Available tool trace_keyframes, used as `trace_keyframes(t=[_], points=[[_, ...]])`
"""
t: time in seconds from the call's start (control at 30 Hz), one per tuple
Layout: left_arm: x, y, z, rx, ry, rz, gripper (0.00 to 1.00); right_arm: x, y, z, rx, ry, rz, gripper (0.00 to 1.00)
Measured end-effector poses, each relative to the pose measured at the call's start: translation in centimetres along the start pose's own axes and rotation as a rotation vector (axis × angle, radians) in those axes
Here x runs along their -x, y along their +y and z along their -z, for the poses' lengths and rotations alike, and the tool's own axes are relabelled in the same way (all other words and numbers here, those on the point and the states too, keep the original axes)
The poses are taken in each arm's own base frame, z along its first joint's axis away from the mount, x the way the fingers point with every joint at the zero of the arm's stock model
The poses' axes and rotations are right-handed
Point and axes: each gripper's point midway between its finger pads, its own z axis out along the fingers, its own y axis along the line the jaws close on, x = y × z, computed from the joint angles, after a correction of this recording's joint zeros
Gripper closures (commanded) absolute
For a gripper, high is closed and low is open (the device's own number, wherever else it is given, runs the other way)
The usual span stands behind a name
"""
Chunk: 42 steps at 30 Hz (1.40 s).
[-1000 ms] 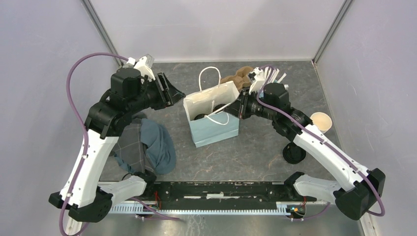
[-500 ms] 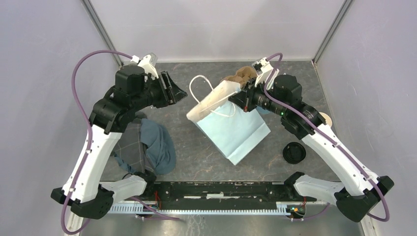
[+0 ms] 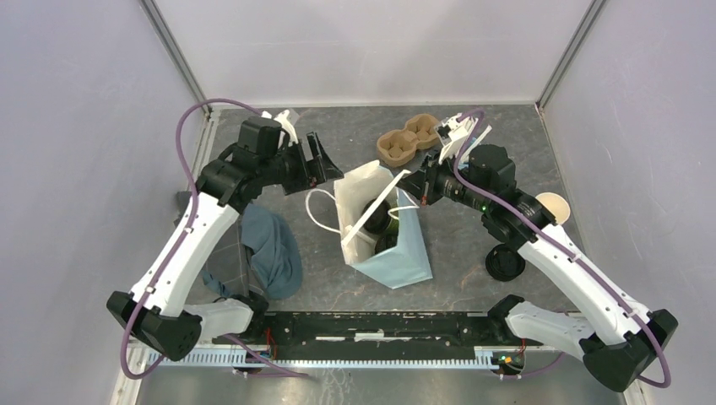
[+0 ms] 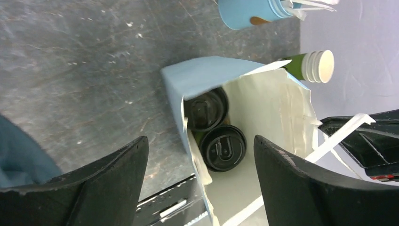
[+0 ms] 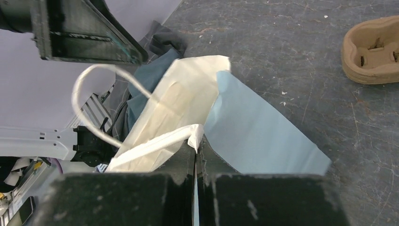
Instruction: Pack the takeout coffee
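The light-blue paper bag (image 3: 404,253) leans over in the middle of the table, its mouth open to the upper left. Two dark-green takeout coffee cups with black lids (image 4: 222,147) (image 4: 205,109) sit side by side inside it, also seen from above (image 3: 380,217). My right gripper (image 3: 411,187) is shut on the bag's upper rim (image 5: 195,141), holding it open. My left gripper (image 3: 329,164) hangs open just left of the bag's mouth (image 4: 200,141), with nothing between its fingers.
A brown cardboard cup carrier (image 3: 409,142) lies behind the bag. A loose black lid (image 3: 505,263) and an unlidded cup (image 3: 550,207) sit at the right. A blue-grey cloth (image 3: 270,249) lies at the left. A light-blue cup of white sticks (image 4: 247,12) stands beyond the bag.
The right gripper closed on the bag's rim and swung the bag round, so it now leans open to the left. The left arm moved right toward the mouth and opened wider.
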Motion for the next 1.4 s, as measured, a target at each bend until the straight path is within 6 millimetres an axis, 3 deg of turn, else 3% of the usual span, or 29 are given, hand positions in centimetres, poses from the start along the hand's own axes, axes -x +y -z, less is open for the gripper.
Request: trace_keyframes(t=[0.17,0.23,0.37,0.57,0.73,0.87,1.0,1.13,1.4], points=[[-1.9,0.0,-1.6,-0.050,0.073,0.061,0.25,0.1,0.1,0.1,0.002,-0.006,-0.006,1.00],[-2.3,0.0,-1.7,-0.053,0.087,0.070,0.23,0.1,0.1,0.1,0.002,-0.006,-0.006,1.00],[-2.2,-0.5,-1.1,-0.075,0.078,0.065,0.18,0.1,0.1,0.1,0.002,-0.006,-0.006,1.00],[-2.9,-1.1,0.6,-0.113,0.092,0.061,0.22,-0.1,-0.1,-0.1,0.001,-0.009,-0.010,1.00],[-4.2,-0.6,1.2,-0.091,0.143,0.071,0.38,-0.1,-0.1,-0.3,0.005,-0.013,-0.015,1.00],[-5.1,0.1,1.3,-0.062,0.179,0.078,0.57,-0.1,-0.1,-0.5,0.007,-0.017,-0.014,1.00],[-5.0,0.2,0.7,-0.052,0.191,0.083,0.82,-0.6,-0.4,-0.7,0.006,-0.013,-0.016,1.00],[-4.2,0.0,-0.3,-0.042,0.195,0.078,0.96,-1.2,-0.7,-0.8,0.002,-0.009,-0.026,1.00],[-1.8,-1.7,0.3,-0.087,0.132,0.008,0.98,-1.7,-1.3,-0.9,-0.003,-0.030,-0.091,0.95]])
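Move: The bag's free handle loops out just behind and under the left hand's open fingers, its middle about 5 cm back, 2 cm left and 4 cm lower. From the left hand, the bag's middle is some 11 cm to the right, 9 cm back and 12 cm down, and the other handle, already in the right fingers, is about 16 cm right and level. The free handle lies roughly 17 cm left, 5 cm back and 6 cm below the right hand. The left hand, fingers spread, dips about 2 cm while edging right, then draws back some 5 cm to the bag's free handle with the wrist tipping down about 10 degrees, shuts on the paper cord, and carries on closing as it comes forward again and lifts a couple of centimetres. The right hand keeps the other handle pinched throughout, holding nearly still and then sinking about 2 cm late on. ##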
